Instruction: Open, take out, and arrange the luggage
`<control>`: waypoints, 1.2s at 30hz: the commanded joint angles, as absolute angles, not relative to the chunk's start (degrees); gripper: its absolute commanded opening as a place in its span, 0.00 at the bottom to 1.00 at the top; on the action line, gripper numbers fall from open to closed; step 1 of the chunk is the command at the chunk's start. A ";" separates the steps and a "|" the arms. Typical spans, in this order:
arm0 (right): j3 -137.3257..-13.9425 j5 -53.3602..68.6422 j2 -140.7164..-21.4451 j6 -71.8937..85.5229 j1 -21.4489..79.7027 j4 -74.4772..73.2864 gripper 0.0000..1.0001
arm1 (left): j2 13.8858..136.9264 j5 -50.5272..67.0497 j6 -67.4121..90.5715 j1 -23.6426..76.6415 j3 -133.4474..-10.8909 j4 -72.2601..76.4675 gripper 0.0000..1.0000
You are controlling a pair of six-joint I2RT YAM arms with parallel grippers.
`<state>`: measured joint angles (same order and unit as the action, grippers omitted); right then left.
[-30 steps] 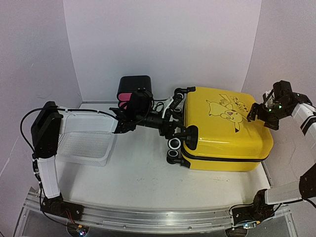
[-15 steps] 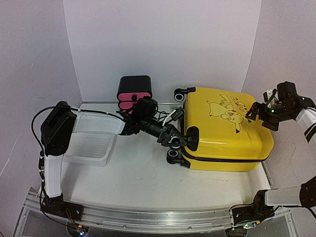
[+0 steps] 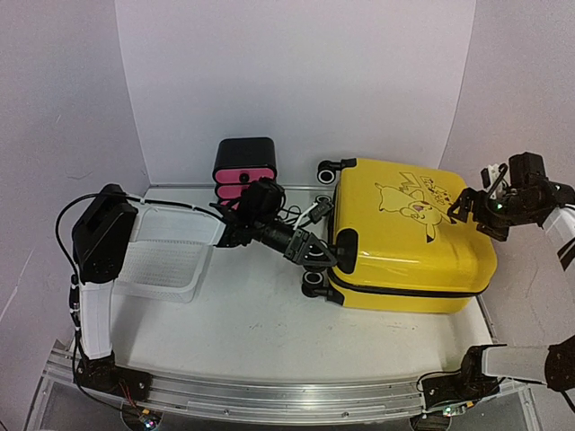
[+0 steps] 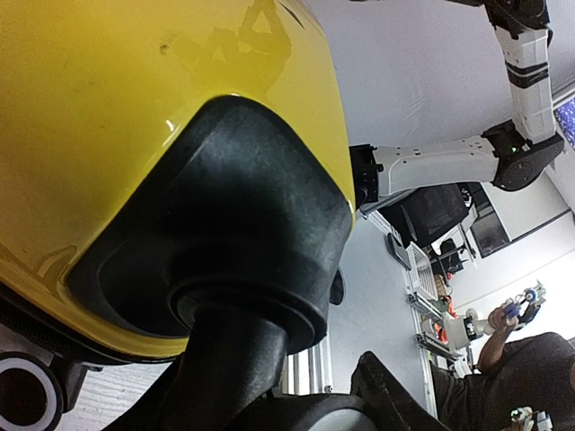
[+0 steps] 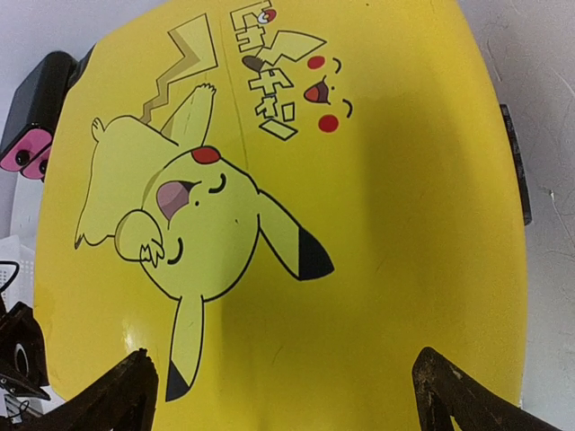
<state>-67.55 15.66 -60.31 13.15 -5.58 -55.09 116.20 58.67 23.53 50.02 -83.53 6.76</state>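
The luggage (image 3: pixel 413 242) is a yellow hard-shell suitcase lying flat and closed, cartoon lid up, black zipper band along its near side. My left gripper (image 3: pixel 316 253) sits at its left end against a black wheel housing (image 3: pixel 346 242). In the left wrist view the fingers stand apart, and that housing sits between them (image 4: pixel 314 395). My right gripper (image 3: pixel 472 211) hovers open over the lid's right part (image 5: pixel 359 224), fingertips wide apart (image 5: pixel 283 395), holding nothing.
A black-and-pink drawer box (image 3: pixel 244 162) stands at the back wall behind the left arm. A white mesh basket (image 3: pixel 166 260) lies at the left. Black wheels (image 3: pixel 314 283) stick out from the suitcase's left end. Cables trail along the left forearm.
My left gripper has lowered onto the near wheel housing, and its jaws have narrowed. The right gripper has barely shifted.
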 commanded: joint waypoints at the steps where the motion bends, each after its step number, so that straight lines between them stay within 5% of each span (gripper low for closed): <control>1: -67.43 17.93 -57.12 9.32 -5.63 -53.97 0.98 | 108.59 60.72 26.12 48.08 -82.94 8.80 0.31; 20: -75.56 36.29 -55.04 -8.53 -3.40 -56.03 0.98 | 90.60 55.20 29.59 36.46 -79.52 8.33 0.18; 28: -76.67 41.16 -54.46 -18.07 -3.34 -52.14 0.98 | 91.71 49.85 35.79 31.92 -85.98 8.00 0.15; 31: -74.69 50.35 -51.32 -28.48 -3.34 -48.92 0.98 | 93.53 47.89 37.87 31.90 -89.99 8.00 0.13; 36: -71.87 48.68 -48.32 -45.19 -3.27 -50.64 0.98 | 97.07 43.79 42.02 31.90 -96.84 8.00 0.12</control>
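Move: My left hand already grips the near upper wheel of the luggage; the lid's middle lies about 22 cm to its right and 7 cm ahead, and the far upper wheel some 21 cm straight ahead. The near lower wheel is about 10 cm below, and the pink drawers stand roughly 27 cm ahead and 18 cm left. From my empty right hand, the lid's near right corner lies about 8 cm back, 5 cm right and 8 cm below. I keep my left fingers on the wheel and haul the lid open by it, up about 16 cm, and some 11 cm each forward and left, steepening at the end as the wrist turns nearly 30 degrees counter-clockwise. My open right hand rises about 11 cm, swinging left and a little back and turning strongly counter-clockwise as its fingers tip up, to come close about the lid's near right corner. ##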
